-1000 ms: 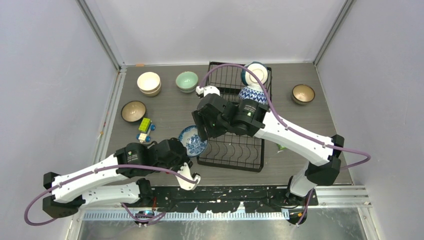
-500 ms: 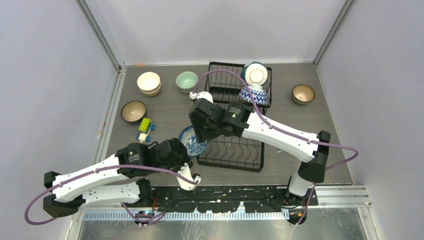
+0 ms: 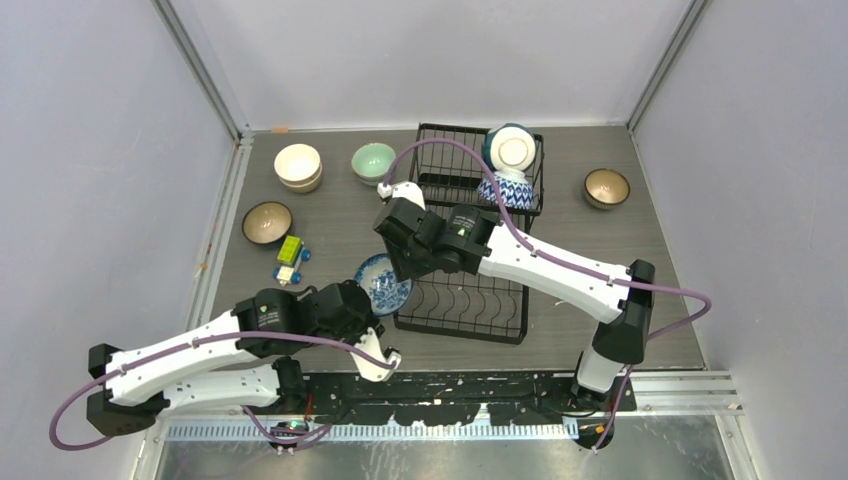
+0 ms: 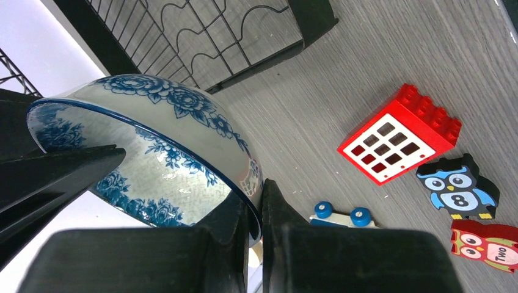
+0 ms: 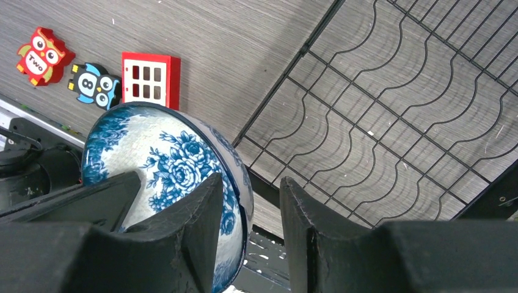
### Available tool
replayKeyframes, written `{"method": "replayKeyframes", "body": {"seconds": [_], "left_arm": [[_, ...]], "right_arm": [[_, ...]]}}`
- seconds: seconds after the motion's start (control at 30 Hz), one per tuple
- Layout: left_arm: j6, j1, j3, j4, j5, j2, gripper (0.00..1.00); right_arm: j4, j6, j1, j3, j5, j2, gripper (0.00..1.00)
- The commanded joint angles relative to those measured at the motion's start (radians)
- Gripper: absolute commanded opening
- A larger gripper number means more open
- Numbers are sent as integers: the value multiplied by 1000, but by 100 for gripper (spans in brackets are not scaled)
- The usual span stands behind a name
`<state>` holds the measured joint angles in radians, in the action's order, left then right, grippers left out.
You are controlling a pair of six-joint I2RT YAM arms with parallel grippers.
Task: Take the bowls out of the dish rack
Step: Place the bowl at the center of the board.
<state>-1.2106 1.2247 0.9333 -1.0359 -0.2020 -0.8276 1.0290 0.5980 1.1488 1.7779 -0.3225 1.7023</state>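
A blue-and-white floral bowl (image 3: 384, 283) hangs tilted just left of the black wire dish rack (image 3: 462, 300). My left gripper (image 4: 260, 196) is shut on the bowl's (image 4: 159, 140) lower rim. My right gripper (image 5: 250, 183) straddles the opposite rim of the bowl (image 5: 171, 159). One of its fingers lies inside against the bowl, the other stands off outside with a gap, so it is open. A dark teal bowl (image 3: 512, 148) and a blue-and-white patterned bowl (image 3: 505, 190) sit in the rack's raised back part. The rack's lower slots (image 5: 397, 91) hold nothing.
On the table stand a cream bowl (image 3: 298, 165), a pale green bowl (image 3: 373, 162), a brown bowl (image 3: 267, 222) at the left and a brown bowl (image 3: 606, 187) at the right. Toy blocks (image 3: 290, 258) lie near the held bowl, among them a red block (image 4: 400, 134) and owl pieces (image 4: 457, 189).
My right gripper has come down onto the held bowl's rim, and its jaws have narrowed. The left gripper and the bowl have stayed put.
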Motion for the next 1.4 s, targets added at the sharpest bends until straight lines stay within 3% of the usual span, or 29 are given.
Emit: {"method": "replayKeyframes", "body": {"seconds": [0.0, 0.13, 0.53, 0.9, 0.93, 1.07, 1.2, 1.23, 1.37], "left_arm": [[13, 5, 8, 88, -34, 26, 0], [18, 6, 6, 89, -38, 30, 0], [53, 5, -11, 122, -35, 39, 0], [100, 5, -15, 156, -41, 41, 5], [100, 5, -13, 160, -44, 41, 10], [124, 4, -3, 167, -47, 46, 45], [157, 6, 7, 176, -32, 62, 66], [161, 4, 9, 177, -30, 65, 95], [179, 6, 25, 176, -6, 87, 100]], "right_arm": [[-32, 11, -3, -3, -30, 11, 43], [-39, 13, -4, -10, -31, 10, 37], [-45, 6, -3, -7, -10, 25, 1], [-61, 11, -4, -30, -15, 3, 1], [-62, 10, -3, -30, -18, 2, 1], [-64, 8, -3, -29, -22, -3, 1], [-66, 8, -4, -32, -23, -13, 1], [-66, 8, -4, -32, -24, -13, 1], [-65, 4, -4, -39, -33, -22, 1]]}}
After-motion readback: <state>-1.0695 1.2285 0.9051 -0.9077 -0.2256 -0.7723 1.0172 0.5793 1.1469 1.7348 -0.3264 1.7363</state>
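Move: The blue flowered bowl hangs tilted in the left fingers, its middle about 4 cm ahead and 4 cm right of the left hand. From the right hand, whose half-open fingers straddle its rim, it is some 5 cm left, 2 cm back and 4 cm below. Of that hand, the empty lower shelf of the dish rack lies about 7 cm ahead, 12 cm right and 18 cm down; the red block is 17 cm left, about level, 20 cm down. Hold the bowl almost still with the left gripper while you lower the right about 3 cm over its rim and close the fingers until they pinch it. Only then open the left gripper wide, letting go of the rim, and ease that hand up about 1.5 cm and slightly right with a tilt of some 10 degrees, while the right keeps its hold. ##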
